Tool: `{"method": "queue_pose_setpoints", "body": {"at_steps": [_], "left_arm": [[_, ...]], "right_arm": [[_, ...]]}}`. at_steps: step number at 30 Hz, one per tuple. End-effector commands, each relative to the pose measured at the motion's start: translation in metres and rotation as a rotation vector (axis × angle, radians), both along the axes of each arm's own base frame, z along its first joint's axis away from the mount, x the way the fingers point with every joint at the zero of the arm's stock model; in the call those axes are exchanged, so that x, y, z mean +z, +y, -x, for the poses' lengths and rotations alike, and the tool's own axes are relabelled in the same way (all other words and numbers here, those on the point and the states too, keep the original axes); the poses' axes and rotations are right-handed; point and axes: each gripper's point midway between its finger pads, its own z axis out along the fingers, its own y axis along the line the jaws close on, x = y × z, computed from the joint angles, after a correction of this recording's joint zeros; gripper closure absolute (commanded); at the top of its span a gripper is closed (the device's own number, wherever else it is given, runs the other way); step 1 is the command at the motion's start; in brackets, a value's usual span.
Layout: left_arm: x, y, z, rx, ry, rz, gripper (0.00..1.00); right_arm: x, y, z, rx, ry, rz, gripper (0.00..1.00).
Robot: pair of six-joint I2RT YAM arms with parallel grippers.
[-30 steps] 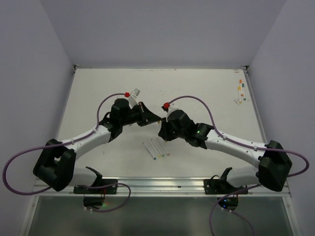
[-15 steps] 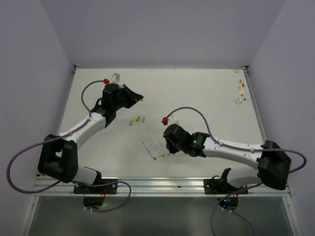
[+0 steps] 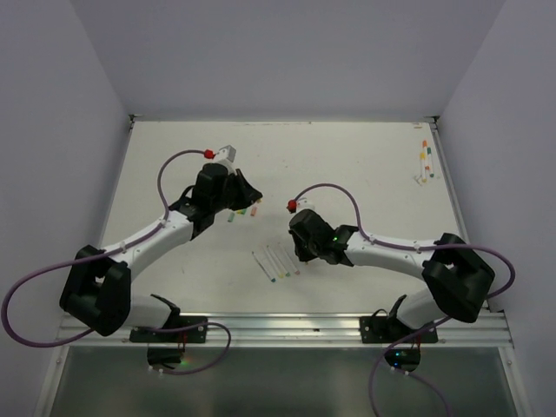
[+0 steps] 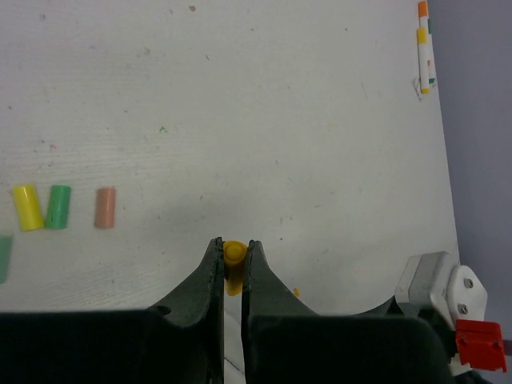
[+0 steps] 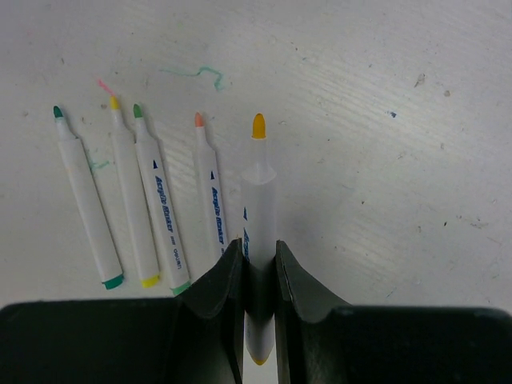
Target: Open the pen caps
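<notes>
My left gripper is shut on a small yellow-orange pen cap, held well above the table to the right of a row of loose pen caps: yellow, green and salmon. In the top view the left gripper sits beside those caps. My right gripper is shut on a white uncapped pen with a yellow-orange tip, right next to several uncapped pens lying side by side. In the top view the right gripper hangs over that pen row.
Several capped pens lie at the far right edge of the table, also seen as capped pens from the left wrist. Another green cap lies at the left edge of that view. Purple cables arc above both arms.
The grippers were together at mid-table a second ago. The left one swung away to the back left with the cap, then came back beside the loose caps. The right one lowered the pen towards the pen row.
</notes>
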Motion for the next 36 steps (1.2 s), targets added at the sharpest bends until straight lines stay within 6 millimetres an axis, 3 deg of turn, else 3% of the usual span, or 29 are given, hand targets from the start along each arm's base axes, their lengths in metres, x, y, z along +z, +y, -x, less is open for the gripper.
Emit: {"method": "queue_pose_setpoints", "body": {"at_steps": [1,5,10,17,23,30,36], "left_arm": [[0.013,0.002,0.002,-0.016,-0.081,-0.064,1.0],[0.007,0.002,0.004,-0.022,-0.063,-0.107,1.0],[-0.017,0.0,0.001,-0.038,-0.006,-0.183,1.0],[-0.037,-0.005,-0.011,-0.033,0.024,-0.268,1.0],[-0.05,-0.013,-0.016,-0.032,0.034,-0.346,1.0],[-0.065,-0.016,-0.024,-0.037,0.051,-0.392,1.0],[-0.075,-0.018,-0.03,-0.038,0.059,-0.429,1.0]], "right_arm": [[-0.007,0.009,-0.011,0.016,-0.022,-0.035,1.0],[-0.023,0.013,-0.006,0.033,0.006,-0.04,1.0],[-0.039,0.016,-0.001,0.043,0.031,-0.06,1.0],[-0.051,0.017,0.01,0.052,0.076,-0.083,0.82],[-0.051,0.022,0.016,0.06,0.077,-0.106,0.7],[-0.051,0.014,0.022,0.049,0.078,-0.11,0.63],[-0.029,0.009,0.018,0.024,0.047,-0.124,0.59]]}}
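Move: Just ahead and left of the right hand, which holds the uncapped orange pen, the salmon pen at the end of the row lies about 2 cm ahead, 3 cm left and 4 cm below. The green pen is some 3 cm further left of it, the yellow 4 cm. For the left hand, still holding the orange cap, the salmon cap lies about 5 cm ahead, 3 left and 14 below, with the green cap 3 cm to its left. Lowering the held pen about 3 cm to the table, the right hand then slides some 3 cm left towards the salmon pen, opening its fingers on the way to let go, and finally eases slightly back and right. Meanwhile the left hand keeps its pinch on the orange cap and sinks almost 9 cm towards the caps, rolling its left side up some 25 degrees. ##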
